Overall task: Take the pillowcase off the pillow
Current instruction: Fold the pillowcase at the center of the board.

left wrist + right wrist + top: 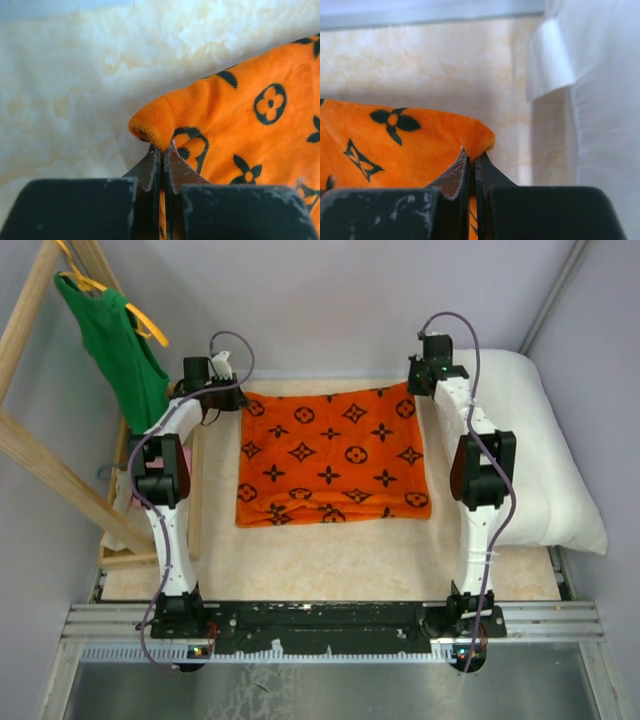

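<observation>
The orange pillowcase point(335, 455) with black monogram motifs is held up by its far corners, with only its near part on the cream table, folded at its near edge. The plump white pillow point(530, 455) rests apart from it along the right side. At the far left corner of the pillowcase point(240, 125), my left gripper point(162, 150) is shut on the fabric. My right gripper point(473, 157) is shut on the far right corner of the pillowcase point(395, 145), with the pillow point(600, 100) and its white tag point(550, 60) just to the right.
A green tank top point(120, 350) hangs on a yellow hanger point(140, 315) from a wooden rack point(50, 455) at the left. Grey walls close in the back and sides. A metal rail point(330, 620) carries both arm bases at the near edge.
</observation>
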Robot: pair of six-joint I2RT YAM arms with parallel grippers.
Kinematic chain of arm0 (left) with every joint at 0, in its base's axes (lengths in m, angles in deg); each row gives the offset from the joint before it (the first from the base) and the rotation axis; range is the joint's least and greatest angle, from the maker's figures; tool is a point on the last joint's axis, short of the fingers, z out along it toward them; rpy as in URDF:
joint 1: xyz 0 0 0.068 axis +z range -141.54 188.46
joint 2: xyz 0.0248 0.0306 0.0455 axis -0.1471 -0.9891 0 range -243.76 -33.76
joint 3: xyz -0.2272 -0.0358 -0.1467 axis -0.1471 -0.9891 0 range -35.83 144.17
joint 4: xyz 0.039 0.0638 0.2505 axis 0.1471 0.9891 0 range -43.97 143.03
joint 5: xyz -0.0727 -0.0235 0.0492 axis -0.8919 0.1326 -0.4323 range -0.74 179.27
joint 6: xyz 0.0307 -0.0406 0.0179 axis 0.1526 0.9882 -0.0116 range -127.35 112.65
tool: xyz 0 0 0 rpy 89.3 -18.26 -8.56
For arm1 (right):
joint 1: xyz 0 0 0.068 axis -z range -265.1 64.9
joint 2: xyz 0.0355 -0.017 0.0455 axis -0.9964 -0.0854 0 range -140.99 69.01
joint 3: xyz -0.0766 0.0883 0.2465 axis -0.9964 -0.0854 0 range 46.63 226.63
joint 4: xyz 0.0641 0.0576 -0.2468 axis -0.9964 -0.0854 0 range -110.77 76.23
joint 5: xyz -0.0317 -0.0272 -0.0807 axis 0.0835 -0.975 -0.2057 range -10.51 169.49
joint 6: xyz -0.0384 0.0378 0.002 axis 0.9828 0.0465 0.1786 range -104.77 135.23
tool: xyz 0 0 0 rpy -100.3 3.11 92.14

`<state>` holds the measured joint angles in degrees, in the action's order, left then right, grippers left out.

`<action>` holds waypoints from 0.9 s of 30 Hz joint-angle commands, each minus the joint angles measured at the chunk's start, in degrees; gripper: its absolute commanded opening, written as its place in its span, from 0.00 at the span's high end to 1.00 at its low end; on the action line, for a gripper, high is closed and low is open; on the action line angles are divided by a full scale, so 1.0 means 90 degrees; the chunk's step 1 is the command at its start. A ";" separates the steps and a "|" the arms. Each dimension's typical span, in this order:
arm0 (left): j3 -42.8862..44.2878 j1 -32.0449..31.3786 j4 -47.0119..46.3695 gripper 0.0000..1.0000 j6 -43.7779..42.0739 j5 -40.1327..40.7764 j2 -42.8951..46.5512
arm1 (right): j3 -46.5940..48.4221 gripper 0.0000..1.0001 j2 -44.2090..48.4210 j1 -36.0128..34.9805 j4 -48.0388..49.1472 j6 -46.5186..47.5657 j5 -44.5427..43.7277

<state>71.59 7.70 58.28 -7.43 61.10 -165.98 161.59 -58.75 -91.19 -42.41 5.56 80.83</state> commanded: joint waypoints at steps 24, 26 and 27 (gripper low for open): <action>-0.6326 0.0059 -0.5234 1.00 0.0365 0.0457 0.4666 | -0.5646 1.00 0.5001 0.0227 0.2062 -0.1301 -0.0576; -0.7082 -0.0030 -0.5622 1.00 0.0700 0.0690 0.4994 | -0.6189 1.00 0.5260 0.0227 0.1977 -0.1468 -0.0706; -0.7420 -0.0093 -0.5826 1.00 0.0844 0.0824 0.5144 | -0.6498 1.00 0.5391 0.0230 0.1986 -0.1569 -0.0779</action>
<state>14.22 7.86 16.38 -6.23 63.16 -124.72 109.94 -14.32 -89.90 -25.97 -3.14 76.48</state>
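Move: The pillowcase lies spread between the hands, its two far corners already pinched. Its near left corner, on the side it is being folded towards, is about 29 cm back from the left hand, 1 cm to its left and 6 cm below; the near right corner is roughly 27 cm back from the right hand, 5 cm to its right and 11 cm below. The pillow's middle is some 23 cm right of the right hand and 12 cm back; the wooden tray's middle is about 22 cm left of the left hand and 18 cm back. The pillowcase's far edge, still pinched at both corners, is lifted and swung back over the rest towards the near edge. After a small reach forward both hands draw back, the left about 15 cm, rising some 10 cm and tipping its fingers up about 25 degrees; the right pulls back slightly farther, climbs less and drifts a little to its right. ##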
